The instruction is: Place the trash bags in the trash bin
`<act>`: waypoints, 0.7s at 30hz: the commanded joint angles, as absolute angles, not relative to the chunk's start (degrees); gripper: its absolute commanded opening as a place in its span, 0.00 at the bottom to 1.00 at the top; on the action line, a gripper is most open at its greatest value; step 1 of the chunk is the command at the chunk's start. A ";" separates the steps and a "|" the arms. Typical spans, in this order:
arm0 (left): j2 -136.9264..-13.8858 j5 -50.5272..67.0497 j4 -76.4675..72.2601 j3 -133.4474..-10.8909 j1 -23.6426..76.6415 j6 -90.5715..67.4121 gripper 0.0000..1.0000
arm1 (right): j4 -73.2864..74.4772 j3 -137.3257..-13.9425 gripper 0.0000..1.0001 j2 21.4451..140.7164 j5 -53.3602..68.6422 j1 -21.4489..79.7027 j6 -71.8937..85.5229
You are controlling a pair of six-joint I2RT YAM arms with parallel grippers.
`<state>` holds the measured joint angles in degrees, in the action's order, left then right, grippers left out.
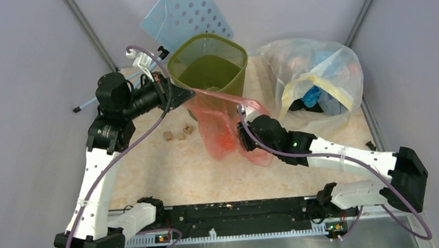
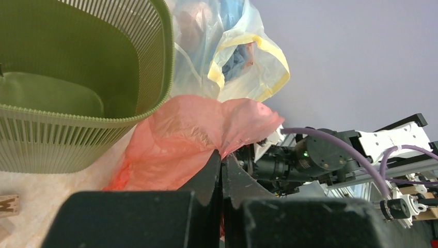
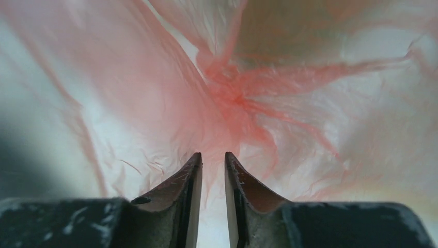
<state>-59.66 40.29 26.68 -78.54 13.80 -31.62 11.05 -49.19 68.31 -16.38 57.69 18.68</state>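
The trash bag [image 1: 223,124], thin crinkly orange-red plastic, hangs stretched in front of the olive-green trash bin [image 1: 210,66]. My left gripper [image 1: 189,94] is shut on the bag's upper edge beside the bin's near rim. In the left wrist view its jaws [image 2: 223,160] pinch a fold of the bag [image 2: 191,129], with the bin [image 2: 77,62] to the left. My right gripper [image 1: 244,131] is at the bag's right side. In the right wrist view its gripper [image 3: 213,157] stands slightly open, the bag's film [image 3: 232,93] filling the view just beyond the tips.
A large clear bag of colourful items [image 1: 313,82] sits right of the bin. A pale blue perforated panel [image 1: 189,12] leans behind the bin. Small wooden blocks [image 1: 177,134] lie on the table left of the trash bag. Grey walls close in both sides.
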 commanded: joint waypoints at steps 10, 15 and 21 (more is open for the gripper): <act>-59.90 41.84 23.55 -78.46 13.54 -31.11 0.00 | 4.37 -55.11 0.39 63.60 -8.15 59.33 12.82; -60.35 42.91 22.53 -79.04 13.54 -32.66 0.00 | 5.18 -55.92 0.43 63.64 -7.55 59.33 11.51; -60.77 42.75 22.15 -79.22 13.54 -33.22 0.00 | 5.32 -56.78 0.53 63.04 -1.92 59.48 9.10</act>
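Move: The red trash bag hangs from the left hand's shut fingers; its middle is roughly 9 cm right of that hand, 22 cm below and about level fore and aft. From the empty right hand, that middle lies about 6 cm left and 2 cm ahead, near its height. The green bin's middle stands about 25 cm ahead of the right hand and 11 cm left, the big clear bag about 25 cm ahead and 34 cm right. The red trash bag's mouth is where the right hand works: from in among the film it draws up about 8 cm, drifting some 3 cm left towards the left hand and slightly back, tilting its fingers up a little and turning counter-clockwise by about 10 degrees, while the fingers spread from barely open to about half open. The left hand stays in place and keeps its pinch on the bag's rim beside the bin. ##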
